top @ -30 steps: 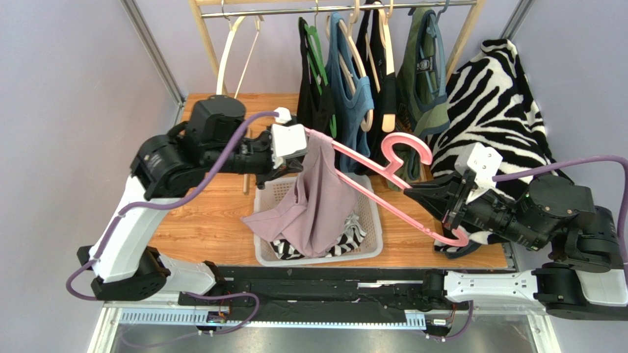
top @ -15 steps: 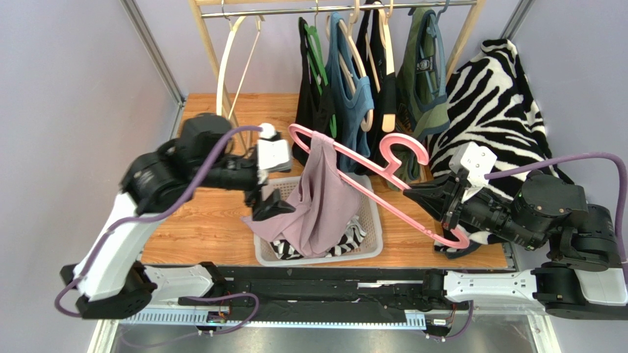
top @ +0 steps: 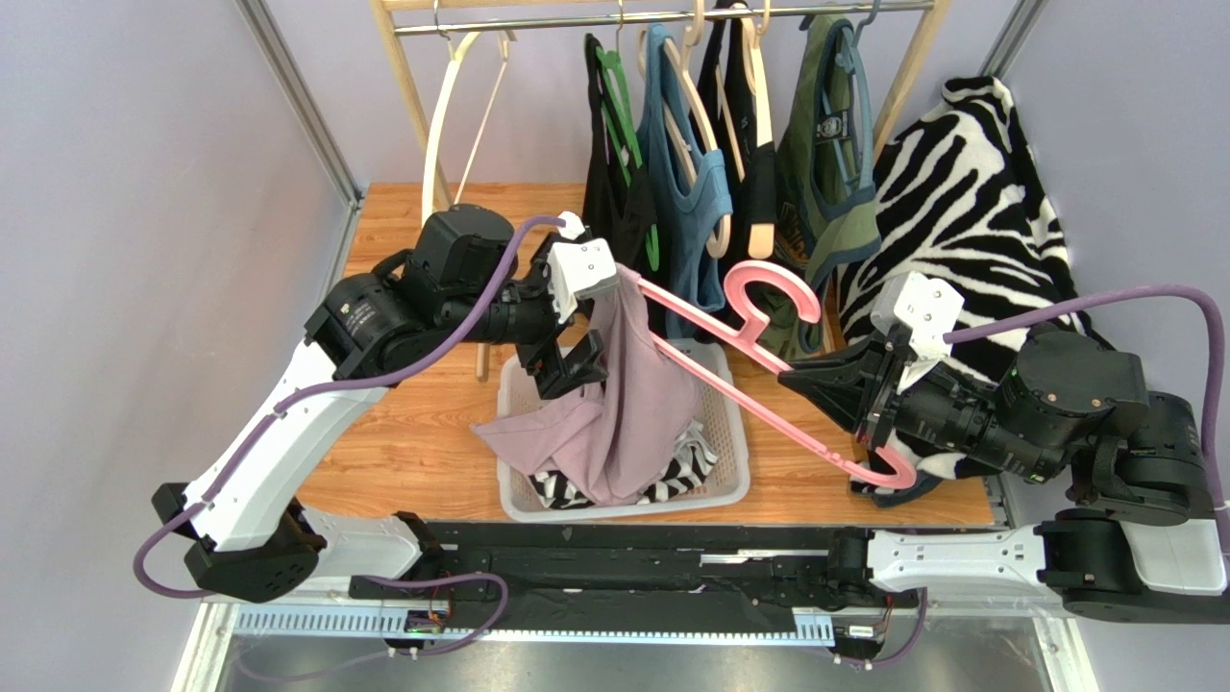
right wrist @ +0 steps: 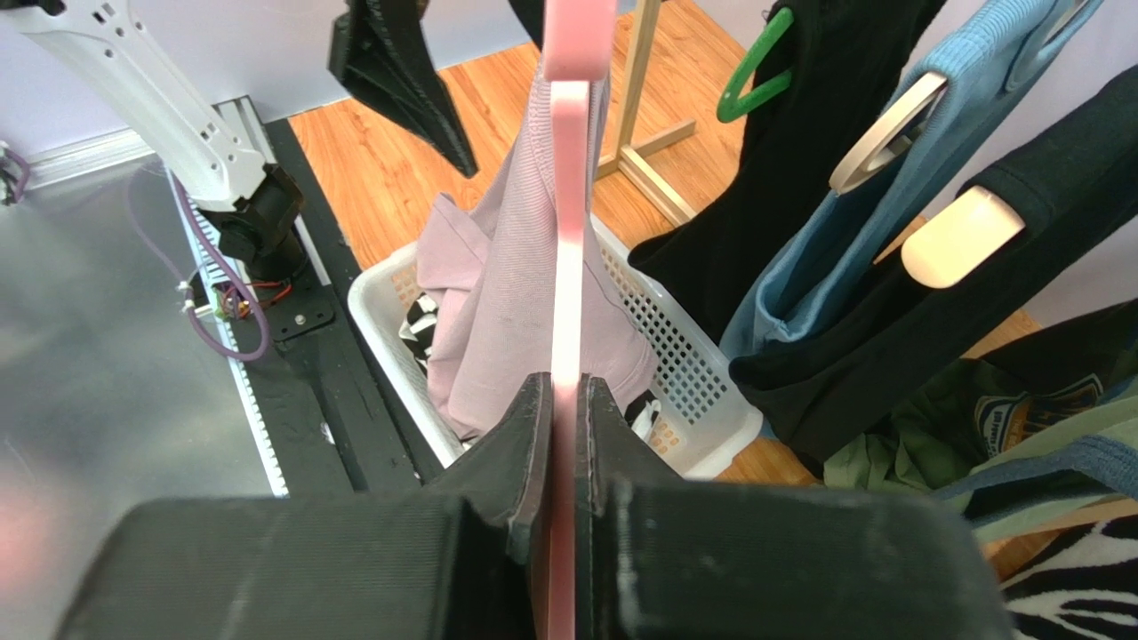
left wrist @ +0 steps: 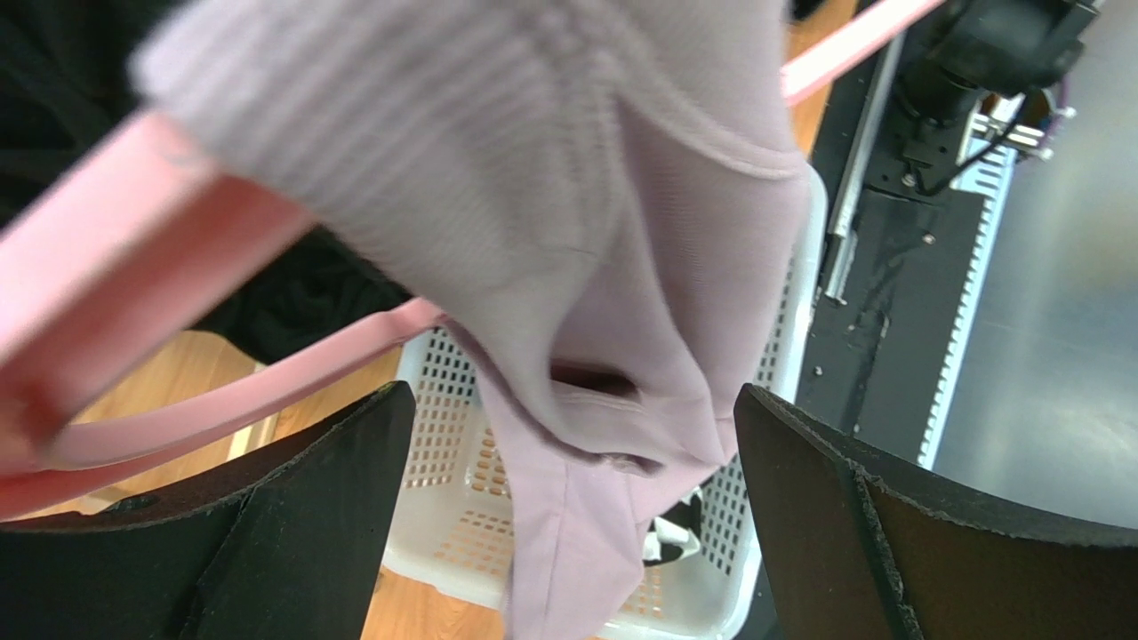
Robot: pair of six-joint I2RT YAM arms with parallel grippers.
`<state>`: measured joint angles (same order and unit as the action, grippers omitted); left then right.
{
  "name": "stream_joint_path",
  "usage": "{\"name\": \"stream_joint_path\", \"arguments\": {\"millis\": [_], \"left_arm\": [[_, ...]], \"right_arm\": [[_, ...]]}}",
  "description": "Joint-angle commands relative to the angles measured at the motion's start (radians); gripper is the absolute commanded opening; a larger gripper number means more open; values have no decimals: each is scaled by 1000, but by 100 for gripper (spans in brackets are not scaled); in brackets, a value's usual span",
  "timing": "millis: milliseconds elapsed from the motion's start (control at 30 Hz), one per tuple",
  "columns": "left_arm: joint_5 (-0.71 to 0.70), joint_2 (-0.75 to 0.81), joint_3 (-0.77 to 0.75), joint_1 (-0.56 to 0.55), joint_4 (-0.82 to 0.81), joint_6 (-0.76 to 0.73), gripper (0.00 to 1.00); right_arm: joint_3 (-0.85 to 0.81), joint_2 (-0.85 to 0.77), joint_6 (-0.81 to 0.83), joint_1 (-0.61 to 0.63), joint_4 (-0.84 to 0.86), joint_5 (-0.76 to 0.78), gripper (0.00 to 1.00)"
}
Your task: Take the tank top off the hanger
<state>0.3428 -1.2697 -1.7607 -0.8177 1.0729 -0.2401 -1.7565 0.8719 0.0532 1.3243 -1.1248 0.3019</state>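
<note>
A mauve tank top point(top: 635, 418) hangs by its strap from the left end of a pink hanger point(top: 722, 339) and drapes down into a white basket point(top: 729, 476). My right gripper point(top: 852, 418) is shut on the hanger's upper bar, just right of the hook; the right wrist view shows the pink bar point(right wrist: 568, 200) pinched between the jaws point(right wrist: 568, 387). My left gripper point(top: 585, 339) stands wide open just left of the tank top's upper part. In the left wrist view the cloth point(left wrist: 601, 200) hangs in front of the open gripper point(left wrist: 572, 400), untouched, with the hanger point(left wrist: 174, 240) at upper left.
A wooden rack point(top: 664, 18) at the back carries black, blue and green tops point(top: 693, 159) and an empty hanger point(top: 455, 116). A zebra-print cloth point(top: 967, 216) is heaped at the right. More zebra fabric point(top: 693, 462) lies in the basket.
My left gripper opened and let go of the tank top's strap, swung away to the left, then came back beside the cloth. The hanger's hook end shifted slightly left.
</note>
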Motion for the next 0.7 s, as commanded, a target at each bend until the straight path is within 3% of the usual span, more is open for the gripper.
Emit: {"name": "stream_joint_path", "arguments": {"millis": [0, 67, 167, 300, 400, 533, 667], "left_arm": [[-60, -7, -2, -8, -51, 32, 98], [-54, -3, 18, -9, -56, 44, 97], [-2, -2, 15, -6, -64, 79, 84], [103, -17, -29, -8, -71, 122, 18], [151, -28, -60, -8, -64, 133, 1], [216, -2, -80, -8, -41, 125, 0], [187, 38, -114, 0, -22, 98, 0]], "right_arm": [[-49, -8, -6, -2, 103, -58, 0], [-55, -11, -6, -2, 109, -61, 0], [-44, -19, -12, -2, 131, -78, 0], [-23, -21, -10, -2, 152, -83, 0], [-12, -21, -7, -2, 160, -83, 0], [-9, -28, -7, -2, 142, -50, 0], [-3, -37, -7, -2, 88, 12, 0]]}}
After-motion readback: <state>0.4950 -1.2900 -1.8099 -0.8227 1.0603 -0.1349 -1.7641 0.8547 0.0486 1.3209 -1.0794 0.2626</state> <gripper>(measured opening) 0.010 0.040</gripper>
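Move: Just right of the open left fingers hangs the tank top, its nearest fold only 2 or 3 cm off, its middle about 4 cm right, 1 cm ahead and 12 cm below. The pink hanger's middle lies roughly 18 cm right, 5 cm back and 9 cm higher; the basket's is some 5 cm right, 6 cm ahead and 33 cm below. From the right hand the tank top's middle is about 17 cm left, 9 cm ahead and 20 cm below. Closing from wide open to shut, the left fingers pinch the hanging fold of the tank top just under the hanger's left end. While they close and afterwards, the left hand draws back, up and right, roughly 4 cm in all, its wrist turning about 10 degrees. The right hand keeps its grip on the pink hanger and rises a little, about 1.5 cm. ##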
